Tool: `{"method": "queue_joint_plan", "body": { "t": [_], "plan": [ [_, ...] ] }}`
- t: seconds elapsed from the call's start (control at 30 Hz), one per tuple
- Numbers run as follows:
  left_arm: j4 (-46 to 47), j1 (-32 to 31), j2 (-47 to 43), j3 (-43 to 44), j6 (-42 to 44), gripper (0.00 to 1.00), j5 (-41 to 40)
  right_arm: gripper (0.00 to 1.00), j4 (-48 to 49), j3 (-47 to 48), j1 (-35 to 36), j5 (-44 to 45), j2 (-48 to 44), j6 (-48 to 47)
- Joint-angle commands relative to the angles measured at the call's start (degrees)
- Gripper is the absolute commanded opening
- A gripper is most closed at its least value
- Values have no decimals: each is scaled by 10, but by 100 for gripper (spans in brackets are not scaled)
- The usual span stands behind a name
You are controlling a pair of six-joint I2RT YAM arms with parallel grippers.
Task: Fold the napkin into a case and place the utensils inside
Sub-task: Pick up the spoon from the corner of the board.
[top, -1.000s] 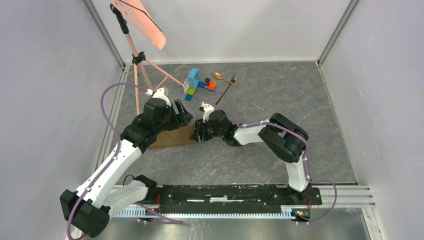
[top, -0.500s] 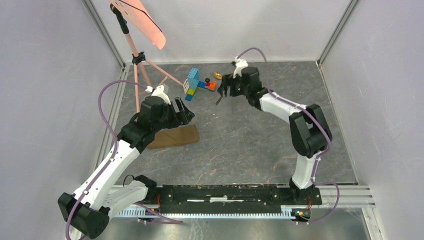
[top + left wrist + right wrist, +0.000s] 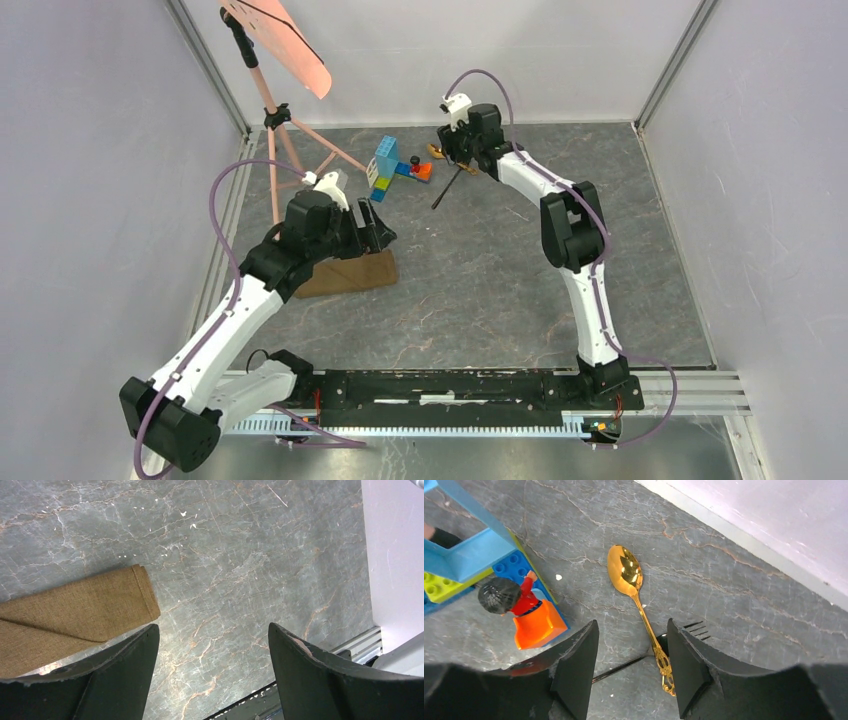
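The brown napkin (image 3: 350, 272) lies folded flat on the marble table; in the left wrist view the napkin (image 3: 75, 610) shows its rolled right end. My left gripper (image 3: 375, 225) hovers over that end, open, with only bare table between its fingers (image 3: 125, 675). At the far back my right gripper (image 3: 455, 150) is low over the utensils. The gold spoon (image 3: 624, 572) lies with its handle crossing the dark fork (image 3: 624, 666). My right gripper (image 3: 633, 624) is open, its jaws straddling that crossing, with a gap showing on the left side. The fork's handle (image 3: 447, 190) sticks out toward the table's middle.
Colourful toy blocks (image 3: 385, 165) with a small figure (image 3: 504, 595) on an orange block (image 3: 536, 625) stand just left of the utensils. A pink tripod stand (image 3: 275, 120) rises at the back left. The enclosure's back wall (image 3: 774, 520) is close behind the spoon.
My right arm has swung away from the napkin to the far back, over the spoon and fork, its jaws now slightly wider around them. The left gripper has shifted only slightly.
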Motion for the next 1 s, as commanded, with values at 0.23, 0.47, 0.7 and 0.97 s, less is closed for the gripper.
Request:
{"method": "queue_joint_plan", "body": {
  "t": [0.23,0.47,0.7,0.97],
  "plan": [
    [27,2,38,27,33,86,27,62,-61,142,1,15,115,-70],
    [31,2,55,36,31,86,29,52,-90,180,2,14,154,-44],
    [35,2,65,41,29,86,33,19,-146,131,11,44,129,-57],
    [37,2,63,32,17,86,39,0,-121,-6,10,34,9,98]
  ]
}}
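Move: The spoon lies some 9 cm below the right hand, its middle about 3 cm ahead and 2 cm left. The fork, crossing under its handle, has its middle 2 cm back and 2 cm left of the hand; the orange toy seat is level fore and aft, about 9 cm left, both also near the table. From the left hand, the spoon is roughly 36 cm ahead, 14 cm right and 20 cm down. The right hand sinks about 8 cm, pinches the spoon's handle, then draws back some 2 cm. ##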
